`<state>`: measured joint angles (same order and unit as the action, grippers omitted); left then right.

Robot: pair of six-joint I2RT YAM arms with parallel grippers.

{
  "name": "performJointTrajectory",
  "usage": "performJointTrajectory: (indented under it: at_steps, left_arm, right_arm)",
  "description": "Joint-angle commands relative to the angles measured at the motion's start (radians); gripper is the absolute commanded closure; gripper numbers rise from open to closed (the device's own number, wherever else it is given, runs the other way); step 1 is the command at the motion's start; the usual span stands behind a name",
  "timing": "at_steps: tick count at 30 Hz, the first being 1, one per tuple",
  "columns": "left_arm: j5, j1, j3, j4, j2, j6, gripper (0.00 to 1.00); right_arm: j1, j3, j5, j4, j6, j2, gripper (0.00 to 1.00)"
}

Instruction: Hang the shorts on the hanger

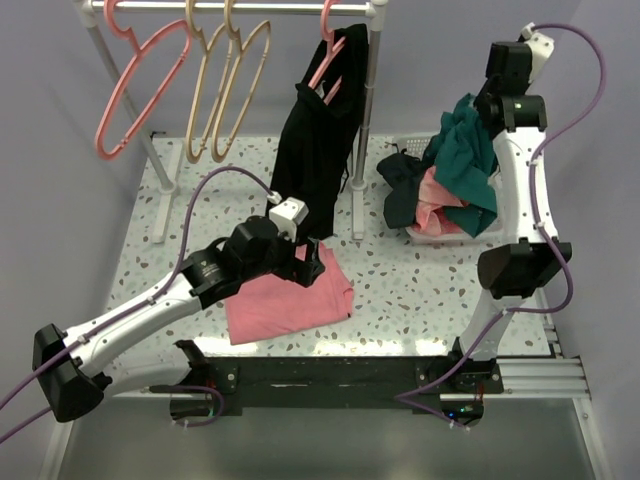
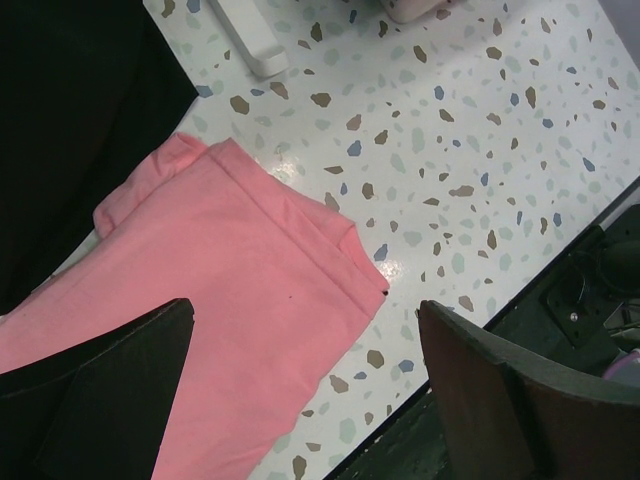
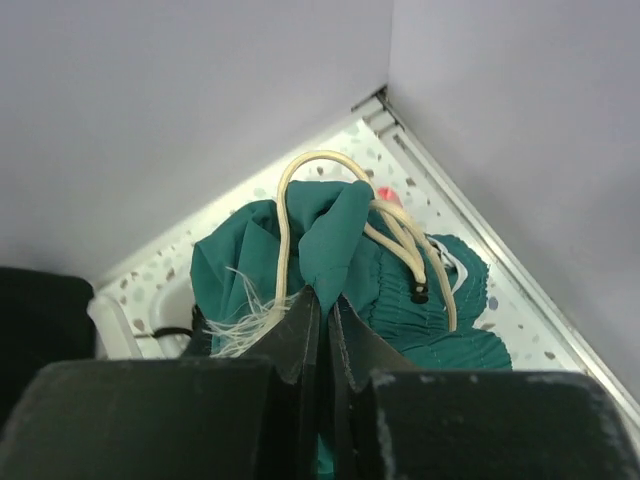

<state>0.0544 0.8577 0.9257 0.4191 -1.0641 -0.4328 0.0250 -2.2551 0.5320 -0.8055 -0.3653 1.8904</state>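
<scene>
The teal-green shorts (image 1: 468,150) hang bunched from my right gripper (image 1: 484,103), lifted above the white basket (image 1: 436,233) at the back right. In the right wrist view the gripper (image 3: 326,293) is shut on a fold of the shorts (image 3: 345,240), with the pale drawstring (image 3: 285,215) looping over them. Two tan hangers (image 1: 211,95) hang side by side on the rail at the back left. My left gripper (image 1: 305,266) is open and empty, low over the flat pink cloth (image 1: 288,297); its view (image 2: 300,390) shows the pink cloth (image 2: 200,290) between the fingers.
A long black garment (image 1: 318,155) hangs on a pink hanger (image 1: 330,50) from the rail's right end. Another pink hanger (image 1: 135,95) hangs at the rail's left. The basket holds pink and dark clothes (image 1: 405,190). The rack's white posts (image 1: 362,130) stand on the speckled table (image 1: 420,290).
</scene>
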Motion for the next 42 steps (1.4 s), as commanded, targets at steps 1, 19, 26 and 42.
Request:
performJointTrajectory:
  at_steps: [1,19,26,42]
  left_arm:
    - [-0.022,-0.003,0.045,-0.051,-0.005,0.012,0.00]
    - [-0.027,-0.002,0.088,-0.069,-0.019,0.026,0.00]
    - [0.010,-0.002,0.142,-0.034,-0.020,0.039,0.00]
    - [0.154,-0.051,0.184,0.159,0.030,-0.044,0.00]
  right_arm:
    - [-0.008,-0.165,0.034,0.015,0.019,-0.011,1.00]
    - [-0.004,0.083,-0.380,0.327,0.045,-0.468,1.00]
    - [-0.002,0.127,-0.555,0.322,-0.003,-0.585,1.00]
    - [0.834,1.268,-0.262,0.578,-0.187,-1.018,1.00]
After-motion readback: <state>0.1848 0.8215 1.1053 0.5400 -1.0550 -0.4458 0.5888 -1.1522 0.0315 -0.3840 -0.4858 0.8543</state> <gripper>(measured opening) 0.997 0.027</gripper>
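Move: The right hand already holds the teal shorts clear of the basket. The open table right of the pink cloth lies about 29 cm back, 21 cm left and 36 cm below it. The cloth's middle lies 28 cm back and 50 cm left, the basket about 4 cm back, 4 cm left and 30 cm below. From the left hand, that open patch is some 23 cm right and 20 cm below. Gripping the shorts, the right hand arcs up, then down, about 25 cm back and left; left hand rises slightly. ##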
